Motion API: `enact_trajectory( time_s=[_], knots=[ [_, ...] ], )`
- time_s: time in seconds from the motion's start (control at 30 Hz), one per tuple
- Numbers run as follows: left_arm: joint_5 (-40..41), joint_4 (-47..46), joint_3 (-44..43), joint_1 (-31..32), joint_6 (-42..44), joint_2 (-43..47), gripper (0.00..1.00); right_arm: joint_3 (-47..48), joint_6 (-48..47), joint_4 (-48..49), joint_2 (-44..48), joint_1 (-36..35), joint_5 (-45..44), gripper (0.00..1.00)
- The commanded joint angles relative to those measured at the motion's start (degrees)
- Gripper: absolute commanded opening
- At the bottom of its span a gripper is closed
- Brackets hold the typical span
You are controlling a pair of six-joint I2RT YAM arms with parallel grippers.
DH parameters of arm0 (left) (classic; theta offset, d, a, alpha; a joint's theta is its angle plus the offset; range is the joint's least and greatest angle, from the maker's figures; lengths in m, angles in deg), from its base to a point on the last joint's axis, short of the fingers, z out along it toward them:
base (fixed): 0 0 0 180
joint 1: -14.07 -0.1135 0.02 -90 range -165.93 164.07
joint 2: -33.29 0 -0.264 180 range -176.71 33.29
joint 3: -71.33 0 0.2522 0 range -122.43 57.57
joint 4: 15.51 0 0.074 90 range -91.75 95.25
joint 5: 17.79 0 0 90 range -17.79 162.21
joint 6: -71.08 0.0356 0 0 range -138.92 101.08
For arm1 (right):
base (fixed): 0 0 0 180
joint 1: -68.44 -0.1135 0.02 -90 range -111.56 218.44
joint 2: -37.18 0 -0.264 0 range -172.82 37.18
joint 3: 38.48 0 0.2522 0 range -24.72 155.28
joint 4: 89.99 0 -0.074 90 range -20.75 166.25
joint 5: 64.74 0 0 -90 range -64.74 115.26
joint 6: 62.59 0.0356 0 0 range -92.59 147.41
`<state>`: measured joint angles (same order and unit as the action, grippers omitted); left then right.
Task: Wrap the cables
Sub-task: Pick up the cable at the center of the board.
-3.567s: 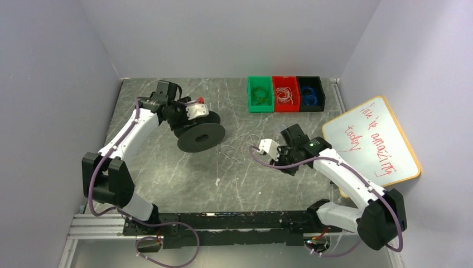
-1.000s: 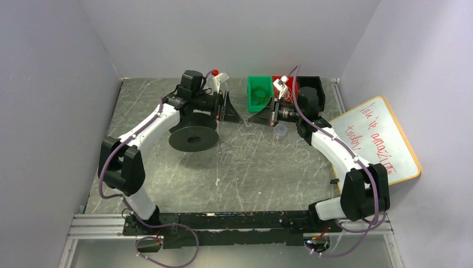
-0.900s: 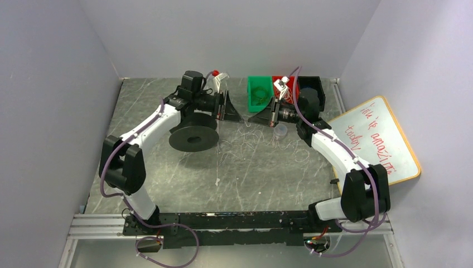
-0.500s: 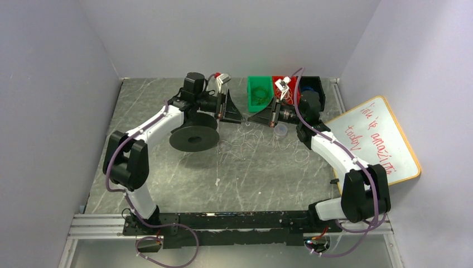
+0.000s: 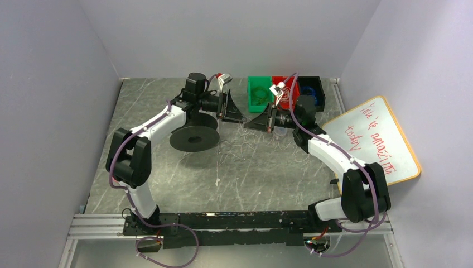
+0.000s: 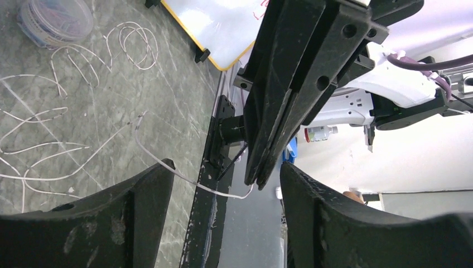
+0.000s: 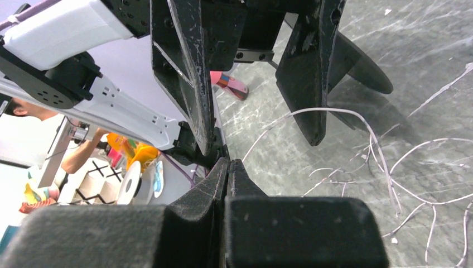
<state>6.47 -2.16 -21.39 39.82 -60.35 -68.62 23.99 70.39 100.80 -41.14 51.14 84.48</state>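
The cables are thin whitish wire; one strand (image 6: 184, 177) runs up from the loose curls on the table (image 5: 240, 146) to my right gripper (image 7: 228, 162), which is shut on its end. A short tip of wire sticks out past the shut fingertips. My left gripper (image 6: 226, 178) faces it head-on and stands open, its two fingers either side of the right fingertips and the strand, touching neither. From above, the left gripper (image 5: 237, 114) and right gripper (image 5: 249, 125) meet tip to tip at the back middle of the table. The strand (image 7: 334, 111) arcs past a left finger.
A big black spool (image 5: 193, 138) stands on its rim under the left forearm. Green (image 5: 258, 95), red (image 5: 285, 92) and black (image 5: 313, 89) bins line the back edge. A whiteboard (image 5: 372, 142) leans at the right. A small clear tub (image 6: 54, 19) sits among the curls.
The right gripper has shifted left and forward, bringing the wire end between the left fingers. The left jaws have widened a little. The spool has stayed put.
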Motion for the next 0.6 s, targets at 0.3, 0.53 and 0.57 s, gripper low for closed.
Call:
enact_trajectory(
  time_s=[0.3,0.53,0.57],
  knots=[
    [-2.54,-3.64,-0.15,0.93,-0.81,0.73,0.42,0.24,-3.56,0.91,-0.79,-0.53,1.29,0.00],
    [-1.70,-1.63,-0.31,0.89,0.93,1.43,0.19,0.29,-4.16,0.46,-0.52,-0.49,1.22,0.00],
    [-1.46,-1.23,-0.38,0.90,1.31,1.47,0.15,0.37,-4.29,0.27,-0.51,-0.47,1.22,0.00]
  ],
)
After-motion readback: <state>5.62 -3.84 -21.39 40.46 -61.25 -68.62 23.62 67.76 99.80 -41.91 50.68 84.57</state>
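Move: The cable to be taken hangs between the open left fingers, about 1 cm right of the left hand point and level with it. The right fingertips holding the cable are about 1 cm right and 2 cm back. The black spool is some 16 cm left, 3 cm back and 12 cm lower; the clear tub about 14 cm right, 4 cm back and 19 cm below. From the right hand, that stretch of cable is about 2 cm ahead and 2 cm left, level. Hold the left gripper where it is, fingers pointing right at the other hand, and close it around the thin white cable just in front of the right fingertips, from about three-quarters open to a fifth. Keep the right gripper shut on the cable and let it sink about 1 cm. ##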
